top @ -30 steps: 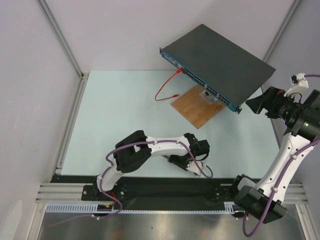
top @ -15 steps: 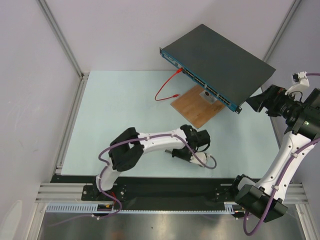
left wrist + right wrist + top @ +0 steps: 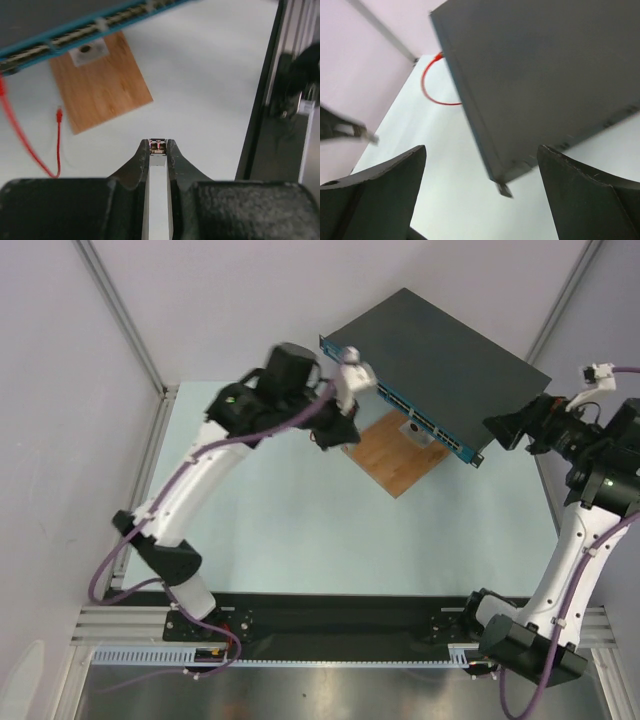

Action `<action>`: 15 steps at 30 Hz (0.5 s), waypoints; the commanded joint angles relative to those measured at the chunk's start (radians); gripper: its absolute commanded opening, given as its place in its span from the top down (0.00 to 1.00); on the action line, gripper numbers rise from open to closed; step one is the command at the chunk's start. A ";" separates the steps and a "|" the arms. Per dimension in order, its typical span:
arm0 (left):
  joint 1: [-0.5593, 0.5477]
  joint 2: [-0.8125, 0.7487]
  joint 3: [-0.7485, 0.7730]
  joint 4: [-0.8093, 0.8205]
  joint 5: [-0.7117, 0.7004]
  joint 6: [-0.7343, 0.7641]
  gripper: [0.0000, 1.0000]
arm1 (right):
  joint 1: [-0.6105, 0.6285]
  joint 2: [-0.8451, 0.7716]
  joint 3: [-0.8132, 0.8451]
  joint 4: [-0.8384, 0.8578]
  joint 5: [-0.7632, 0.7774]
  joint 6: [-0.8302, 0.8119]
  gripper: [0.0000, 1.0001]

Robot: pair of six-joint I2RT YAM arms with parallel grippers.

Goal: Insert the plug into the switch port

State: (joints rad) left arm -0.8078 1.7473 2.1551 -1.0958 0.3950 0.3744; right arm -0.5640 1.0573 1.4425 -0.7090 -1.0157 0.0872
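Note:
The dark-grey switch (image 3: 440, 355) sits tilted at the back, its teal face lined with switch ports (image 3: 420, 418), which also show as a strip (image 3: 75, 34) in the left wrist view. The free end of the thin red cable (image 3: 30, 145) lies on the table; in the top view my left arm hides it. My left gripper (image 3: 335, 432) hovers by the switch's left end, shut on the plug, a small grey metal module (image 3: 158, 150). My right gripper (image 3: 502, 430) is open beside the switch's right corner (image 3: 495, 172), its jaws holding nothing.
A brown wooden board (image 3: 395, 455) lies in front of the switch with a small grey block (image 3: 89, 50) on it. Aluminium frame posts (image 3: 120, 315) and pale walls stand around the table. A black rail (image 3: 330, 615) runs along the near edge.
My left arm swung from the table's near edge up to the switch's left end, and its jaws narrowed onto the grey module. My right gripper edged left toward the switch.

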 commanded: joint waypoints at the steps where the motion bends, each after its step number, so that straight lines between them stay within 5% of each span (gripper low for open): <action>1: 0.140 -0.160 -0.119 0.294 0.281 -0.362 1.00 | 0.143 -0.031 0.033 0.094 0.032 0.010 0.00; 6: 0.252 -0.438 -0.536 1.020 0.325 -0.693 1.00 | 0.481 -0.054 0.035 0.121 0.279 -0.084 0.00; 11: 0.263 -0.575 -0.773 1.320 0.226 -0.813 1.00 | 0.922 -0.062 -0.017 0.200 0.595 -0.286 0.01; 15: 0.265 -0.594 -0.831 1.422 0.193 -0.954 1.00 | 1.114 -0.013 -0.019 0.296 0.718 -0.360 0.05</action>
State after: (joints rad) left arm -0.5491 1.1667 1.3609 0.0841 0.6109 -0.4049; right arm 0.4606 1.0237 1.4193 -0.5449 -0.5007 -0.1577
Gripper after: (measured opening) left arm 0.155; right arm 0.963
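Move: The metal module, already pinched in the left fingers, lies about 26 cm left of the right hand, 2 cm back and 5 cm lower; the right gripper, its open jaws facing forward-left, sits correspondingly from the left hand. From the left hand, the red plug in the switch is about 24 cm ahead, dead level sideways, 18 cm below; from the right hand, the switch's near corner is 4 cm ahead, straight on, 23 cm below. Sweeping left fast, some 20 cm with a slight pull back, the right hand passes from above the switch's near corner towards the module, turning roughly 30 degrees counter-clockwise, jaws wide open. The left hand keeps its grip, rises about 14 cm and eases 6 cm left, rolling until its down-slanting fingers point right, nearly level. ##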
